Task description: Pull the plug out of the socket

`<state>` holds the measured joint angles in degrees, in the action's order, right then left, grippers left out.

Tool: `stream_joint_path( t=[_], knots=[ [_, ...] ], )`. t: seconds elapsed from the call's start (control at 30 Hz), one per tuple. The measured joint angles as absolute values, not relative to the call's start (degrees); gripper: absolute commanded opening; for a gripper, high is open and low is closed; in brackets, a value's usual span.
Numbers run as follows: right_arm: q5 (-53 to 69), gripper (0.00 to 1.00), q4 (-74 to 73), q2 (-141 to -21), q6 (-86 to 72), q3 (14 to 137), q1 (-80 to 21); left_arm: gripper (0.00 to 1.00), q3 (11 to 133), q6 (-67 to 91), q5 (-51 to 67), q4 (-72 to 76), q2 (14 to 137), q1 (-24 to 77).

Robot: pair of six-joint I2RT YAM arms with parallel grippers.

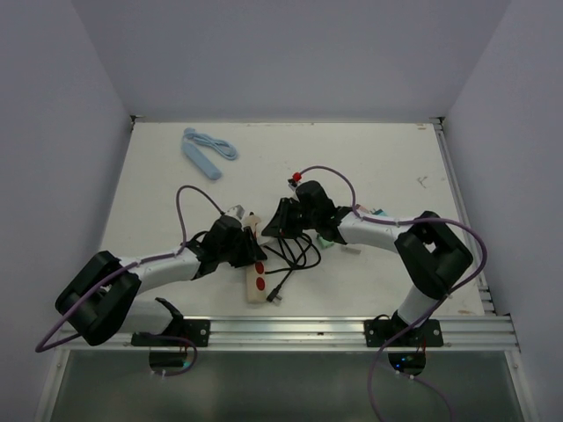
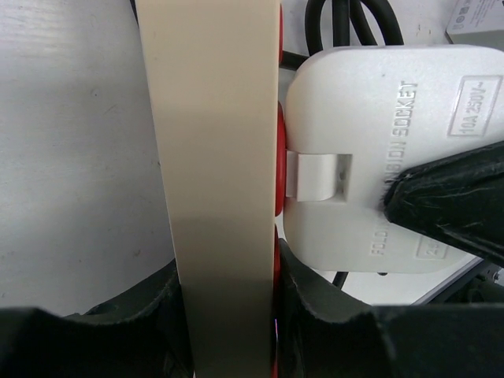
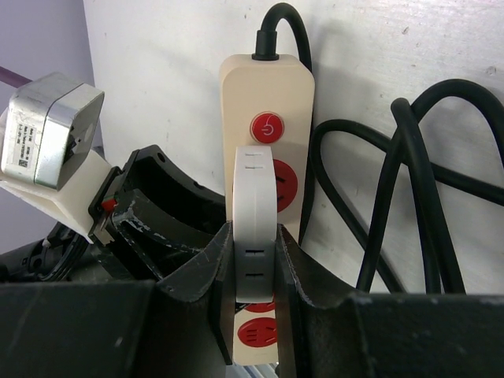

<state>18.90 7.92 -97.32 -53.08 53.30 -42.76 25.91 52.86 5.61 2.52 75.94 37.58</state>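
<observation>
The socket is a cream power strip (image 1: 256, 280) with red outlets, lying near the table's front. My left gripper (image 2: 228, 295) is shut on it, one black finger pressed against each long side of the strip (image 2: 213, 142). A flat white plug (image 3: 256, 228) stands edge-up in the strip (image 3: 268, 87), just below the red switch. My right gripper (image 3: 256, 244) is shut on this plug, with its pads on the two broad faces. In the left wrist view the plug (image 2: 378, 142) shows its printed face, and a right finger (image 2: 449, 197) lies across it. In the top view the two grippers meet at the strip's far end.
The strip's black cable (image 1: 295, 255) loops on the table just right of it, and these thick coils (image 3: 409, 181) lie close beside the right gripper. A light-blue object (image 1: 208, 151) lies at the back left. Small items (image 1: 380, 214) sit by the right arm. A metal rail (image 1: 352, 330) runs along the front edge.
</observation>
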Motion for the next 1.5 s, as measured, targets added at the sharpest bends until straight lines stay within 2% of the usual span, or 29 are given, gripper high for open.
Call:
stream_joint_path(
  t=[0.73,0.97,1.2,1.33,1.5],
  knots=[
    [18.31,0.0,3.92,-90.0,-52.49,49.78,-41.6,0.0,24.67,56.25,9.19,4.54,74.17,38.44],
    [17.1,0.0,6.17,-81.47,-52.6,45.54,-38.44,0.0,23.86,60.6,3.92,-0.58,72.71,36.07],
    [17.45,0.0,7.2,-80.27,-52.49,44.95,-37.23,0.0,23.94,61.17,3.77,-0.86,72.69,36.03],
    [18.15,0.0,6.74,-78.08,-52.36,43.27,-31.64,0.0,24.01,61.1,3.77,-0.91,72.66,36.01],
    [18.72,0.0,3.62,-71.88,-50.02,41.3,-16.67,0.0,23.99,60.9,3.77,-0.97,72.53,36.01]
  ],
)
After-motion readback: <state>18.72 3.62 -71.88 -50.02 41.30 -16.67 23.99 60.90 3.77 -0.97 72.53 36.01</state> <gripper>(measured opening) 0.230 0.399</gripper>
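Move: The white plug is already pinched in the right fingers and still plugged into the socket strip, whose middle lies about 4 cm left, 6 cm back and 5 cm below that hand. The green adapter stands about 15 cm to the right hand's right, 1 cm back and 8 cm below; black cord loops lie 7 cm right, 6 cm back. From the left hand, clamped near the strip's middle, the white plug is about 6 cm ahead, 4 cm right and 5 cm up. The white plug is pulled firmly up and to the right, away from the socket strip, by the right hand's closed fingers, slowly at first, with the left hand drawn along about a centimetre before it springs back left, still gripping the strip. Clear of it, the right hand sweeps fast to the right and forward, about 12 cm more to the right, turning some 20 degrees clockwise. ##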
